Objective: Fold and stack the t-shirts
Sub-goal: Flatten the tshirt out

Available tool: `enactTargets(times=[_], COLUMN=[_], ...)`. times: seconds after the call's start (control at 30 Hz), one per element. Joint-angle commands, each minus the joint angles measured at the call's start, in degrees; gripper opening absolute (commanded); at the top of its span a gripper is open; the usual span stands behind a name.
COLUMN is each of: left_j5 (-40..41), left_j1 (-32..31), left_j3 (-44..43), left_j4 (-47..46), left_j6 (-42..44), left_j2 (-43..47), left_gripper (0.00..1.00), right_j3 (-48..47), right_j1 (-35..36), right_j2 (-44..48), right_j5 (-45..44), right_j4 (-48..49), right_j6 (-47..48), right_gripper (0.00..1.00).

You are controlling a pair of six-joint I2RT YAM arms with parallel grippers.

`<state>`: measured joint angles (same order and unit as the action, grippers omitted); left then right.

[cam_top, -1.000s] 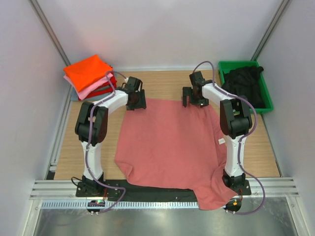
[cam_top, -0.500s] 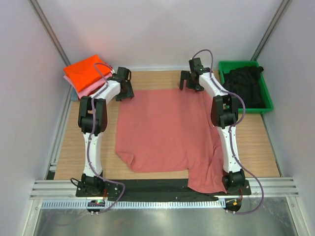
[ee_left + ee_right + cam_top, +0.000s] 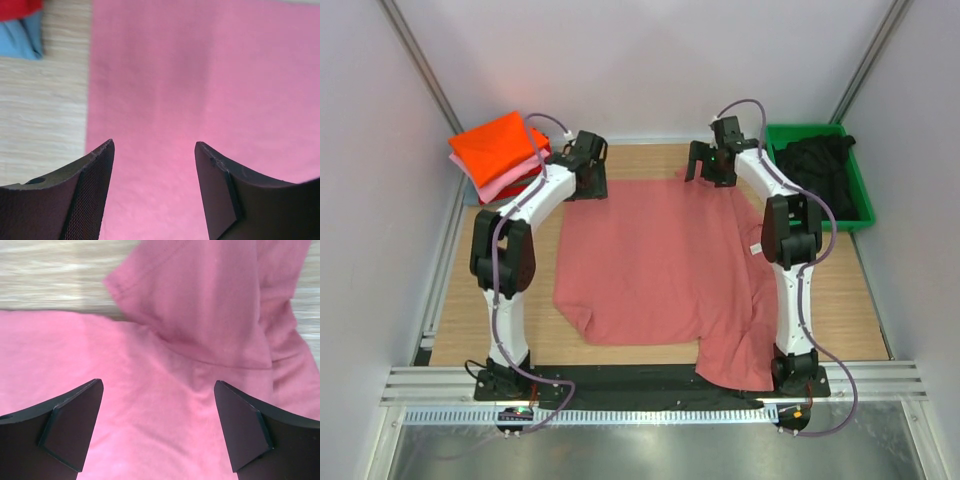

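A faded salmon-red t-shirt (image 3: 655,255) lies spread flat on the wooden table, its near right corner hanging over the front edge. My left gripper (image 3: 586,180) hovers open over the shirt's far left corner, the cloth (image 3: 200,85) bare between its fingers (image 3: 95,190). My right gripper (image 3: 708,172) is open over the far right corner, above a folded-over sleeve (image 3: 210,295), nothing between its fingers (image 3: 75,425). Folded t-shirts, orange on top of pink and red, form a stack (image 3: 500,148) at the back left. A black t-shirt (image 3: 815,165) lies in the bin.
The green plastic bin (image 3: 860,205) stands at the back right against the wall. Bare wood (image 3: 840,290) shows on both sides of the spread shirt. In the left wrist view, blue cloth (image 3: 22,40) at the stack's foot lies just left of the shirt's edge.
Both grippers moved toward the back of the table and the salmon-red shirt slid with them, so less of it hangs over the front edge. The left gripper then shifted slightly right.
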<state>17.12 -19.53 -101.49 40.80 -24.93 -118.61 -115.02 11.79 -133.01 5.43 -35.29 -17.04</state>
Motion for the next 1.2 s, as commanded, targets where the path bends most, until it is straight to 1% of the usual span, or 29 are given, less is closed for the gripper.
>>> enactTargets(times=[0.0, 0.07, 0.13, 0.23, 0.33, 0.57, 0.73, 0.97, 1.07, 1.17], left_j5=[-1.56, -4.27, -4.99, -5.52, -5.7, -5.26, -4.29, -3.51, -3.41, -3.33], left_j1=[-1.12, -1.21, -1.48, -1.48, -1.48, -1.39, -1.39, -1.3, -1.39, -1.39], left_j3=[4.8, 7.97, 9.99, 11.23, 10.88, 9.91, 10.44, 11.84, 12.28, 12.72], left_j4=[-3.69, -5.02, -6.34, -7.83, -8.71, -9.51, -9.86, -10.74, -11.0, -11.44], left_j6=[-1.78, -2.84, -3.2, -3.46, -3.46, -3.11, -3.02, -3.11, -3.37, -3.55], left_j2=[6.72, 7.16, 6.64, 4.79, 2.33, -1.19, -1.1, -0.31, -0.13, -0.31], left_gripper=[0.67, 0.66, 0.66, 0.65, 0.65, 0.64, 0.63, 0.63, 0.63, 0.63], right_j3=[1.38, 3.3, 6.19, 8.06, 7.19, 6.04, 6.3, 6.65, 5.69, 6.56], right_j1=[-1.85, -3.08, -5.28, -7.74, -9.15, -9.51, -9.51, -9.51, -9.51, -9.51], right_j2=[7.59, 7.85, 8.38, 8.3, 6.1, 2.5, 1.18, 2.05, 1.27, 0.65], right_j5=[1.17, 1.6, 2.56, 4.31, 6.6, 8.81, 10.39, 9.51, 11.18, 12.85], right_j4=[2.68, 2.42, 3.47, 5.58, 6.28, 8.92, 10.41, 11.82, 11.3, 13.3], right_j6=[-0.89, -1.15, -1.77, -2.3, -3.09, -4.23, -4.85, -4.93, -5.37, -6.08], right_gripper=[1.0, 1.0, 1.0, 1.0, 1.0, 0.99, 0.98, 0.97, 0.97, 0.97])
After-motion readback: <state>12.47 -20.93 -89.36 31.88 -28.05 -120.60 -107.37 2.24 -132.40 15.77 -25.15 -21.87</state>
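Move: From the left hand, the patch of t-shirt just inside its left edge lies about 8 cm below, 3 back and 2 to the right; that edge runs 6 cm to the left, level with the patch, and the folded stack sits some 19 cm left and 11 ahead. From the right hand, the folded-over layer's inner corner is roughly 8 cm right, 1 ahead and 4 below. The flap corner lies 8 cm left and 6 ahead, the green bin 27 right and 2 ahead. The left fingertips come down to the t-shirt just inside its left edge, still part open: the hand draws back about 3 cm, then drops some 9 cm from a small rise and stays low. The right hand lifts briefly, swings about 8 cm right over the cloth, sinks and eases back left a little, rolling about 10 degrees, fingers wide open, to wait close above the folded-over layer. ##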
